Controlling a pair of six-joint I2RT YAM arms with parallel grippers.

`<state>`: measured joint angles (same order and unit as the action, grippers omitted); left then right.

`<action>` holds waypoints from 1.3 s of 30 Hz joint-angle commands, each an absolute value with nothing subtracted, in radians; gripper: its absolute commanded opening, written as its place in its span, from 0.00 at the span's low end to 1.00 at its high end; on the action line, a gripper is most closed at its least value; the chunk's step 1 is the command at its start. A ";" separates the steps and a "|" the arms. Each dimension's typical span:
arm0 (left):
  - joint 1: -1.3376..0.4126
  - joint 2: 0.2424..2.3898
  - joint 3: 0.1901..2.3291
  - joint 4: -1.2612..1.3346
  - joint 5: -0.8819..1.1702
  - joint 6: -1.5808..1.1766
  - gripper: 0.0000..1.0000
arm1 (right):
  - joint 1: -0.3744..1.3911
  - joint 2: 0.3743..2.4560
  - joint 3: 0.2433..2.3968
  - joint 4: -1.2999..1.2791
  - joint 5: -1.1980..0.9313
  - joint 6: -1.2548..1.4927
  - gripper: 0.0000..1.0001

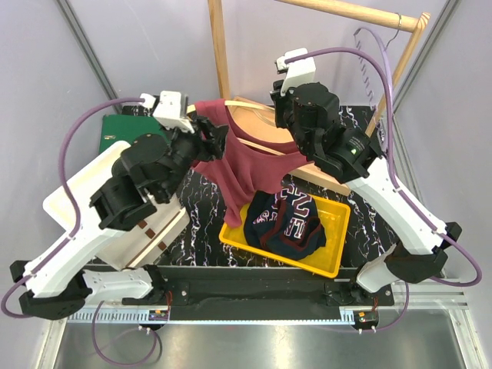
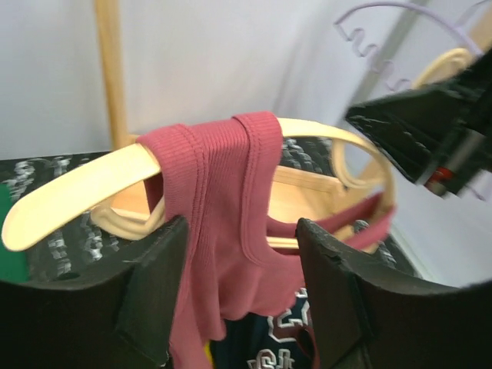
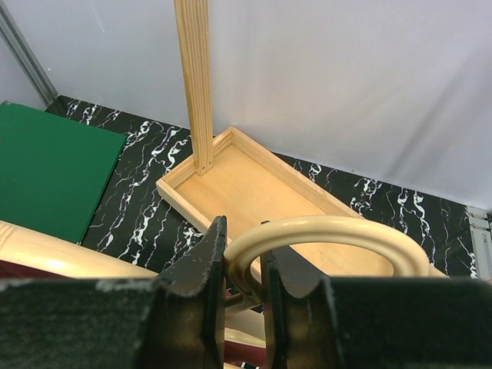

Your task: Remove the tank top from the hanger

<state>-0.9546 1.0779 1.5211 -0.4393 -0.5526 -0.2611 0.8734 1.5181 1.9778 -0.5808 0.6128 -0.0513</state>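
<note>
A maroon ribbed tank top (image 1: pixel 246 165) hangs on a pale wooden hanger (image 2: pixel 69 196), its strap (image 2: pixel 231 154) folded over the hanger's left arm. My left gripper (image 2: pixel 242 231) is open, and the tank top's body (image 2: pixel 223 254) hangs loose between its two black fingers without being pinched. In the top view that left gripper (image 1: pixel 211 142) sits at the garment's left shoulder. My right gripper (image 3: pixel 242 231) is shut on the hanger's cream hook loop (image 3: pixel 330 231), holding it up at the right side (image 1: pixel 286 123). The tank top's hem trails down toward a yellow bin.
A yellow bin (image 1: pixel 330 231) below holds a navy lettered garment (image 1: pixel 288 223). A wooden rack post (image 1: pixel 219 46) rises from a wooden tray base (image 3: pixel 254 184). A green board (image 1: pixel 115 131) lies at the left, beside a white box (image 1: pixel 69 200). A lilac wire hanger (image 2: pixel 400 23) hangs on the rack's rail.
</note>
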 commanded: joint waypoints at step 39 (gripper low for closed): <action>-1.002 1.106 1.556 -0.115 -1.028 -0.006 0.00 | 0.868 1.134 1.479 -0.434 0.615 0.100 0.00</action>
<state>-1.0080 1.1801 1.5887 -0.2989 -0.9455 -0.0334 0.8722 1.2175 1.5467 -0.4927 0.6331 0.0666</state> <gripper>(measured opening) 0.015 0.234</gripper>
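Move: Just beyond the open left fingers, about 4 cm ahead and 1 cm higher, hangs the tank top's left strap. The hanger's bare left tip pokes out about 6 cm to the left and 4 cm ahead of the left hand; the hanger's neck, already held by the right fingers, is about 11 cm to its right and 5 cm ahead. From the right hand, that strap lies about 11 cm left, 1 cm back and slightly lower. Reaching about 4 cm forward and swinging some 15 degrees counter-clockwise, the left hand brings its open fingers over the left strap and shuts them, pinching the cloth, then draws it left and up. The right hand, still gripping the hanger's neck, stays put at first, then pulls about 5 cm each down and to the right, and nearly as far back, away from the pinched strap. ##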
